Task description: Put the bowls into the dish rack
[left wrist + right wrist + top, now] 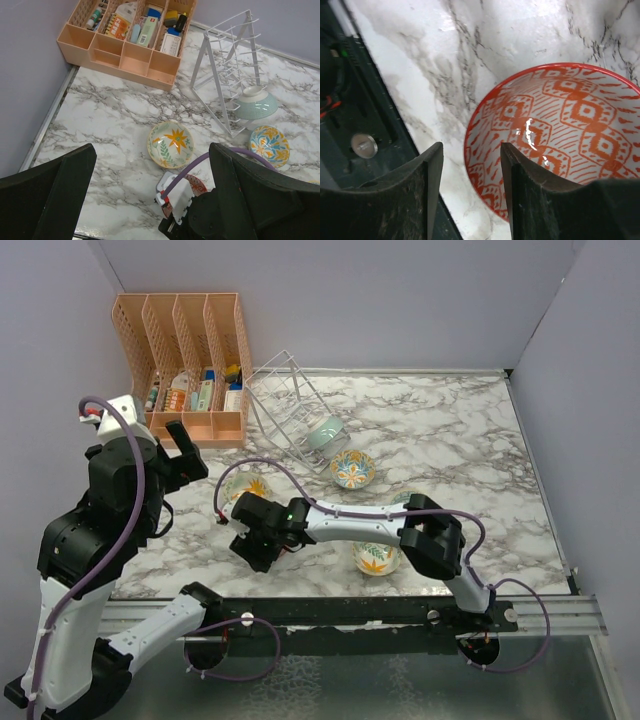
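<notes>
My right gripper (pixel 470 192) is open low over the table's near edge and straddles the rim of the red-patterned bowl (pixel 570 115), one finger inside and one outside. In the top view this gripper (pixel 254 546) covers that bowl. My left gripper (pixel 150 195) hangs open and empty, high above the table's left side. The white wire dish rack (pixel 290 400) stands at the back with a teal bowl (pixel 325 434) lying in its near end. On the marble sit a cream bowl with an orange star (pixel 170 144), a blue-and-yellow bowl (pixel 352 469) and a cream leaf-print bowl (pixel 377 559).
An orange plastic organizer (pixel 190 360) full of small items stands in the back left corner. Grey walls close in the table on the left, back and right. The black base rail (pixel 350 610) runs along the near edge, right beside the red bowl.
</notes>
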Tool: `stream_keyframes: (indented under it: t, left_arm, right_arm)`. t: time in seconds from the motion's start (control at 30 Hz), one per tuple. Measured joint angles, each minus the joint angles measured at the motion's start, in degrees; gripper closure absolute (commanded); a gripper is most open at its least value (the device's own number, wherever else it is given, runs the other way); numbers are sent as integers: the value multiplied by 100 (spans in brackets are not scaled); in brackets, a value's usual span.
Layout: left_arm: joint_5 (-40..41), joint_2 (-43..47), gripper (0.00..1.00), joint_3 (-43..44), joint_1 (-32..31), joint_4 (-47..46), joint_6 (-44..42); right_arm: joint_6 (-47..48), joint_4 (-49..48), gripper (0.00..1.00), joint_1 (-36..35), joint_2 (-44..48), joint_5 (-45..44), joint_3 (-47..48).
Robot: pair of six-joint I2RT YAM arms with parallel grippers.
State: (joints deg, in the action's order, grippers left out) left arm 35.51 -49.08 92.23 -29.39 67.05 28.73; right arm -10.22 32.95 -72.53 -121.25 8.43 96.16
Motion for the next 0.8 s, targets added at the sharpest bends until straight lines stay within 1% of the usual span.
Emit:
stream_keyframes:
  t: [0.1,0.2,0.37,0.4,0.5,0.73,0.8]
  left_arm:
    - [15,28,1,-2,0,-2,-20]
    - [17,42,1,-11,0,-9,-52]
    - [31,44,1,-44,0,-33,-131]
    - [42,44,1,-44,0,-44,-146]
    - [83,44,1,-46,0,-76,-188]
    - [146,26,1,-7,0,-103,-323]
    - [155,4,1,20,0,-140,-378]
  right_arm:
    - [4,28,54,-28,-136,-278,13]
    - [13,46,63,-70,-199,-501,13]
    - [46,35,97,-103,-201,-817,17]
    - [68,0,99,-103,-190,-916,52]
    - [83,20,99,-105,7,-1193,118]
    - [-138,466,99,-61,212,-1143,118]
    - [-291,612,99,2,315,-994,118]
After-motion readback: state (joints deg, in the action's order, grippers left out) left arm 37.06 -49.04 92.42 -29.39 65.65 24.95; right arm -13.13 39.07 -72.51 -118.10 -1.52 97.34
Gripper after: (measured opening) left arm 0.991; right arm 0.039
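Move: The red patterned bowl is centred about 5 cm ahead of the right hand and 1 cm to its right, some 4 cm lower, its near rim right by the half-open fingers. At the same depth, the orange-flower bowl stands 16 cm ahead and 4 cm left, the leaf bowl 2 cm ahead and 25 cm right, and the blue-flower bowl 22 cm ahead and 20 cm right. From the left hand the red bowl lies about 3 cm back, 13 cm right and 38 cm below. The right hand eases down about 2 cm at the red bowl's near rim while edging forward, then its half-open fingers shut on the rim, pinching the thin wall, as the fingertips swing forward some 10 degrees and the hand starts back up. Keeping that pinch, it rises to about 4 cm above its lowest point and draws about 2 cm to the right. ##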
